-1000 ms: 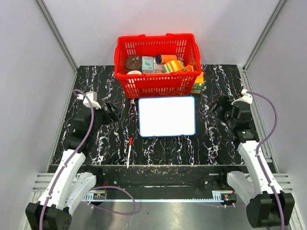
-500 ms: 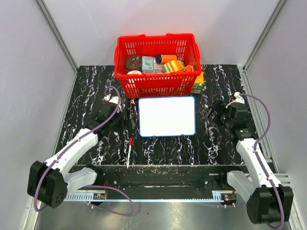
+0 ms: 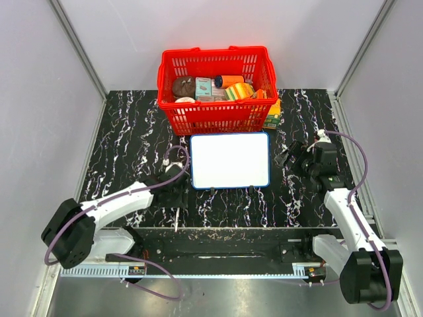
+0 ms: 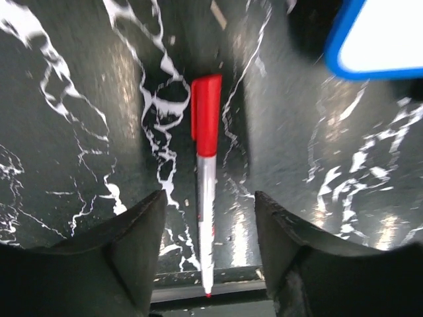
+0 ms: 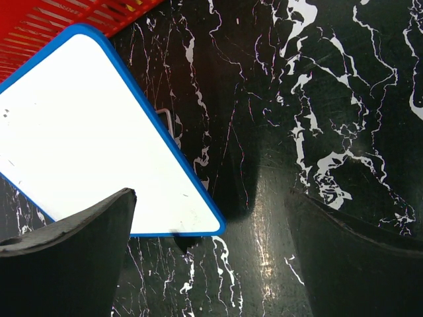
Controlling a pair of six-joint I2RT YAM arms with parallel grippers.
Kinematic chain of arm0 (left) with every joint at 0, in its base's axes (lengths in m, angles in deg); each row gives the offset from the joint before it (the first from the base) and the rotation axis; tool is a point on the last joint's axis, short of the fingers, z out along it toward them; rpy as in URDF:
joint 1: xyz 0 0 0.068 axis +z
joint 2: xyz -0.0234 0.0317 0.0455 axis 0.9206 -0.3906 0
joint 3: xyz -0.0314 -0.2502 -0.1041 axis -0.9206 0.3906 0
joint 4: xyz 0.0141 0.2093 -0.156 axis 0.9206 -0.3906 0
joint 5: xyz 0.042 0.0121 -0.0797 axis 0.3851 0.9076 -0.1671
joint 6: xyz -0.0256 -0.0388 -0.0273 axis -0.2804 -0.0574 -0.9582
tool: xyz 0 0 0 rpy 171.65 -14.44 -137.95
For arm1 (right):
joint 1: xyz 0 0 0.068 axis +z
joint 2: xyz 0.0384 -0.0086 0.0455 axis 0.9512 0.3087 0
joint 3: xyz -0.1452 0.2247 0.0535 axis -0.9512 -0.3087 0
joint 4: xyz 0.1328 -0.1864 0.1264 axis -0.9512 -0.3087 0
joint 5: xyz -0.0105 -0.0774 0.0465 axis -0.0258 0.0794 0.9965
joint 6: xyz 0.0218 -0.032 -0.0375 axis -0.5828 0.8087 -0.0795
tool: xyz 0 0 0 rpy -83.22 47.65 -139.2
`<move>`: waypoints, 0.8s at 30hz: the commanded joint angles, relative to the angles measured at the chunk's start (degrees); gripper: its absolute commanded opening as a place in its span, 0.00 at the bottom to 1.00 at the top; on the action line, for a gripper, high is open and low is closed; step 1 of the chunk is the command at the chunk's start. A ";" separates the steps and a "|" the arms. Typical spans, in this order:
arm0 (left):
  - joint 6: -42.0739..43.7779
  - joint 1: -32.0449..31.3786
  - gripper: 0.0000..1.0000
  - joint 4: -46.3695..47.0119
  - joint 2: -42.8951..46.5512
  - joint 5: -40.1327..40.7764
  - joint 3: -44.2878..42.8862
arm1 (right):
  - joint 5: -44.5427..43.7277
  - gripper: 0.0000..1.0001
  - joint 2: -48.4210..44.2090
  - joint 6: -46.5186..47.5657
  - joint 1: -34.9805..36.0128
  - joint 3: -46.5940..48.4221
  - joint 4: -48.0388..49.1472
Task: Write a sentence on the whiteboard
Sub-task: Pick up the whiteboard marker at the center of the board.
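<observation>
The whiteboard (image 3: 229, 160) lies flat in the middle of the black marble table, blue-rimmed. Its face is blank white and no sentence shows on it. A marker (image 4: 206, 185) with a red cap and white barrel lies left of the board, pointing at the near edge. My left gripper (image 4: 210, 244) hangs low over the marker (image 3: 176, 216). Its fingers (image 4: 132, 251) straddle the barrel with a gap on each side, so it is open. My right gripper (image 5: 211, 251) stands wide open beside the board's right corner (image 5: 99, 132), holding nothing. In the top view the right gripper (image 3: 291, 155) sits just right of the board.
A red basket (image 3: 216, 86) with several packets stands right behind the whiteboard. A yellow-green box (image 3: 272, 115) leans at its right side. The table's front rail (image 3: 218, 232) runs just past the marker's tip. Grey walls close in left and right.
My left arm has swung in from the far left and come down over the marker, its jaws narrowing round the barrel. The right gripper has edged slightly toward the board.
</observation>
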 commanded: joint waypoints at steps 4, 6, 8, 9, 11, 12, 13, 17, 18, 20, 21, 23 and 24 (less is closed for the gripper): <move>-7.83 -5.49 0.43 -2.14 -0.93 0.99 4.12 | 2.09 1.00 -0.03 1.11 0.22 0.15 0.35; -8.72 -6.20 0.43 -2.59 0.13 0.81 4.47 | 2.36 1.00 -0.12 1.12 0.13 0.15 0.26; -9.77 -7.17 0.43 -3.12 0.39 0.64 4.83 | 2.44 1.00 -0.20 1.03 0.13 -0.02 0.26; -10.12 -7.60 0.43 -3.29 0.31 0.37 5.00 | 2.53 1.00 -0.20 1.03 0.22 -0.20 0.44; -10.56 -7.87 0.42 -3.38 -1.00 0.02 5.09 | 2.88 1.00 0.06 0.85 0.22 -0.29 0.79; -10.48 -8.05 0.41 -3.38 -1.71 -0.15 5.00 | 3.15 1.00 0.32 0.85 0.13 -0.37 0.88; -11.00 -8.66 0.37 -3.73 -2.15 0.19 4.65 | 3.50 1.00 0.50 0.76 0.13 -0.37 0.88; -11.71 -9.37 0.15 -4.52 -3.82 0.99 3.86 | 4.11 1.00 0.76 0.68 0.05 -0.46 1.05; -11.79 -9.54 0.08 -4.52 -3.56 1.07 3.95 | 4.29 1.00 0.50 0.68 0.13 -0.46 0.97; -12.23 -9.45 0.01 -4.70 -2.17 1.42 4.04 | 4.64 1.00 0.15 0.94 0.22 -0.46 0.44; -12.32 -9.54 0.00 -5.57 -1.37 2.04 3.78 | 4.90 1.00 -0.37 1.20 0.13 -0.20 0.18; -12.67 -9.81 0.00 -7.41 2.65 3.53 3.16 | 5.78 1.00 -0.90 1.38 0.13 0.06 -0.61; -12.41 -9.89 0.00 -9.51 4.24 4.84 1.85 | 5.87 1.00 -1.52 1.47 0.13 0.59 -0.96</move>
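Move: Almost directly under the left hand lies the marker, running fore and aft, its middle roughly 2 cm below and 1 cm back. The whiteboard's middle is some 17 cm ahead and 19 cm to the right, and the near black clip on its lower edge about 6 cm ahead and 12 cm right, both at table height. From the right hand the marker lies about 36 cm left, 13 cm back and 13 cm below. Drawing back about 4 cm along the marker, from beside its middle towards its writing tip, the left hand also sinks some 2 cm early on, fingers pointing steeply down. The half-open fingers narrow, pause, then shut from both sides and pinch the silver barrel near the tip, the wrist turning only about 5 degrees. ##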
